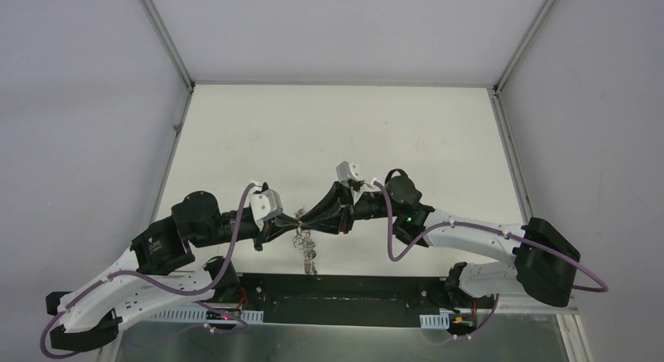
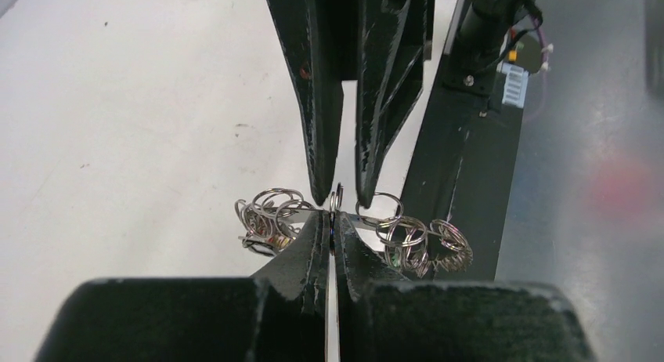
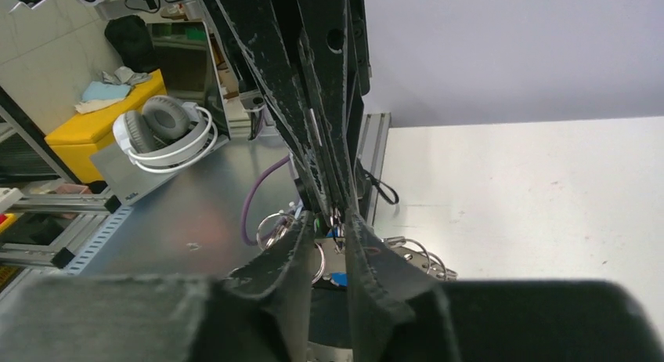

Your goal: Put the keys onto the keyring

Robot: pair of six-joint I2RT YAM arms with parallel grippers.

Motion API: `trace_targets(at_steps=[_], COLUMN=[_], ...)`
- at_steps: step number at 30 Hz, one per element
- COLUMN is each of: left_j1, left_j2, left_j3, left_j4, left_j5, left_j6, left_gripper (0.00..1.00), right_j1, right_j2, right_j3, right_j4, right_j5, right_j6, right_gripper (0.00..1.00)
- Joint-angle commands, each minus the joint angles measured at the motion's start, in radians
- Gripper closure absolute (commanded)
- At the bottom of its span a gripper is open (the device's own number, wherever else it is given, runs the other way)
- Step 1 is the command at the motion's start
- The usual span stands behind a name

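Observation:
The keyring (image 2: 270, 209), a silvery ring edged with small wire loops, hangs in the air between my two grippers, which meet tip to tip over the near part of the table. My left gripper (image 2: 335, 215) is shut on the ring's wire, with loops bunched on either side (image 2: 415, 237). My right gripper (image 2: 342, 196) faces it from the side, its fingertips slightly apart around one small loop. Small wire loops dangle under the ring (image 1: 306, 251). From the right wrist view, my right gripper (image 3: 327, 219) shows a clear gap between its fingers.
The black base rail (image 2: 462, 166) runs just in front of the hanging ring. Off the table's near side are a metal bench (image 3: 180, 213), white headphones (image 3: 164, 131) and a yellow box (image 3: 102, 111). A purple cable (image 3: 254, 205) loops close by.

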Motion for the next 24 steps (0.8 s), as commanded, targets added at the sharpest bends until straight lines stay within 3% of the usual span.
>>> trace_targets(at_steps=[1, 4, 8, 17, 24], left_j1=[-0.011, -0.011, -0.011, -0.011, -0.011], left_j2=[0.058, 0.12, 0.215, 0.502, 0.682], left_j3=[0.119, 0.196, 0.33, 0.732, 0.941], left_j4=[-0.071, -0.167, -0.304, -0.696, -0.954], left_j5=[-0.023, -0.024, -0.02, 0.039, 0.032], left_j6=[0.04, 0.062, 0.101, 0.217, 0.252], left_gripper=[1.0, 1.0, 1.0, 1.0, 1.0], right_j1=[0.006, 0.006, 0.006, 0.006, 0.007], right_j2=[-0.06, -0.079, -0.097, -0.094, -0.081], right_j3=[0.012, 0.002, -0.003, 0.024, 0.048], right_j4=[0.061, 0.047, 0.017, -0.04, -0.039], right_j5=[0.04, 0.07, 0.089, 0.128, 0.094], right_j6=[-0.001, -0.008, -0.024, -0.024, -0.014], right_gripper=[0.65, 0.46, 0.37, 0.34, 0.4])
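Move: The left fingers are already shut on a small loop at the keyring's upper rim, and the right fingertips meet them there, only just starting to part. The hanging keyring's middle lies about 6 cm below both hands, roughly 1 cm back and 1 cm to the right of them. A blue key shows near the rim, some 3 cm straight below both hands. The left hand keeps its pinch on the loop and, after a brief level start, carries the keyring up about 5 cm, rolling some 30 degrees so its right-pointing fingers tip further down. The right fingers open to well over half and let go; that hand bobs up a couple of centimetres, partly sinks back, and eases about 1 cm forward and slightly right, away from the loop. ##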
